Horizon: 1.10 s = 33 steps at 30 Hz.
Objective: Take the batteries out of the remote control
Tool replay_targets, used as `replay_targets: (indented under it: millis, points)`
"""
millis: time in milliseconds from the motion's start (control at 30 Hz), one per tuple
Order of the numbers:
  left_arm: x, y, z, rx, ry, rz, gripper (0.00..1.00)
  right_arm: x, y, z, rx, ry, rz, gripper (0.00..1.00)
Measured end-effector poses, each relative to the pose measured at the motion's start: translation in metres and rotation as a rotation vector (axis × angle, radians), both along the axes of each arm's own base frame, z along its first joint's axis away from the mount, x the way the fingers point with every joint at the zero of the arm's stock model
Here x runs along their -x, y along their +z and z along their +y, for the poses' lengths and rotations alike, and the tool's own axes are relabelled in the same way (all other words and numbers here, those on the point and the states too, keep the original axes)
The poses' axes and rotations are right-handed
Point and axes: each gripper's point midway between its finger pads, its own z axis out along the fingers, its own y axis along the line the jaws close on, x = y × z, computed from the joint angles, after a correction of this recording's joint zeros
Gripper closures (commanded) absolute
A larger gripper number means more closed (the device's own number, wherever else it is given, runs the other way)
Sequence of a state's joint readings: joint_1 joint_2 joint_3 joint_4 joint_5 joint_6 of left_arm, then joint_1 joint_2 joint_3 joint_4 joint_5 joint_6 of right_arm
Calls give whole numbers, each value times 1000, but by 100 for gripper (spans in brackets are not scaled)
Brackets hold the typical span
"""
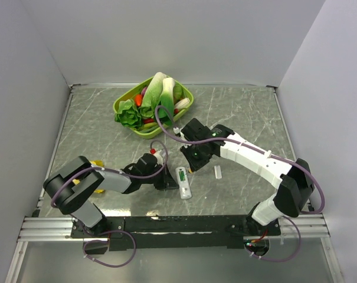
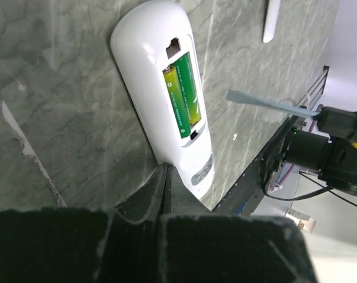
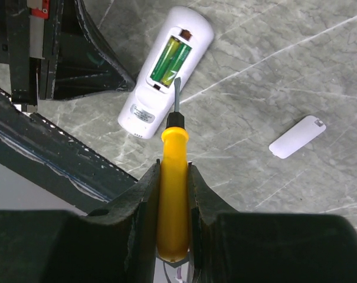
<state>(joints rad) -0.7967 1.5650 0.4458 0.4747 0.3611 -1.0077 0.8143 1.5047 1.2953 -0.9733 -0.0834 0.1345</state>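
Observation:
The white remote control [image 1: 183, 182] lies on the table with its open recess facing up. Two green batteries [image 2: 183, 97] sit side by side inside it [image 3: 169, 59]. My left gripper [image 2: 165, 168] is shut with nothing between its fingers, and its tips rest against the remote's [image 2: 160, 65] side near the label end. My right gripper [image 3: 174, 166] is shut on the yellow handle of a screwdriver [image 3: 173, 188]. The blade tip [image 3: 177, 82] hovers at the edge of the battery recess of the remote [image 3: 144, 109]. In the top view the right gripper [image 1: 196, 158] is just behind the remote.
The small white cover strip [image 1: 218, 171] lies on the table to the right of the remote [image 3: 297, 137]. A green basket [image 1: 122, 106] of toy vegetables stands at the back. The black base rail [image 1: 178, 224] runs along the near edge.

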Motion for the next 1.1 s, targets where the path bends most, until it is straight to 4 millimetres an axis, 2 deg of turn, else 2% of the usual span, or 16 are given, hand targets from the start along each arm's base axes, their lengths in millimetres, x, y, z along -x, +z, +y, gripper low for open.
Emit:
replay_targets:
  millis: [200,333,467,600,800,1100]
  points:
    - [-2,-5,4,-31,18,23,97,1,0,1,14,51,-22,100]
    - [-20,5,19,-31,87,8,74,0,1,7,5,108,-47,100]
    - [-46,17,33,-10,154,-23,70,1,2,14,-4,171,-75,100]
    - [-59,18,42,8,184,-5,64,4,2,17,5,221,-90,100]
    - [-55,19,37,33,137,26,63,-1,1,20,5,327,-151,100]
    - [-59,21,23,62,79,41,62,2,3,13,14,480,-206,100]
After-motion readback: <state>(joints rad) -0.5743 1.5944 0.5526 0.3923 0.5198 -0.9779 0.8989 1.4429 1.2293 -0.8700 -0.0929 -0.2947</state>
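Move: The left fingers, shut, sit low beside the remote control's lower left side; its middle is about 2 cm ahead and 3 cm right, its open battery compartment some 5 cm ahead and 2 cm right, and the loose cover about 6 cm ahead and 17 cm right. From the right hand, holding the screwdriver point down, the compartment lies some 2 cm ahead, 6 cm left and 11 cm below; the cover is about 3 cm ahead, 8 cm right and 12 cm below. Bring the left gripper off the remote's side and forward about 6 cm, swinging out left and then partly back right to come beside the battery end, rising a little and opening the fingers to over a third. Meanwhile keep the right hand's grip on the screwdriver, ease it slightly left, and roll it counter-clockwise some 30 degrees about the shaft, blade over the batteries. ##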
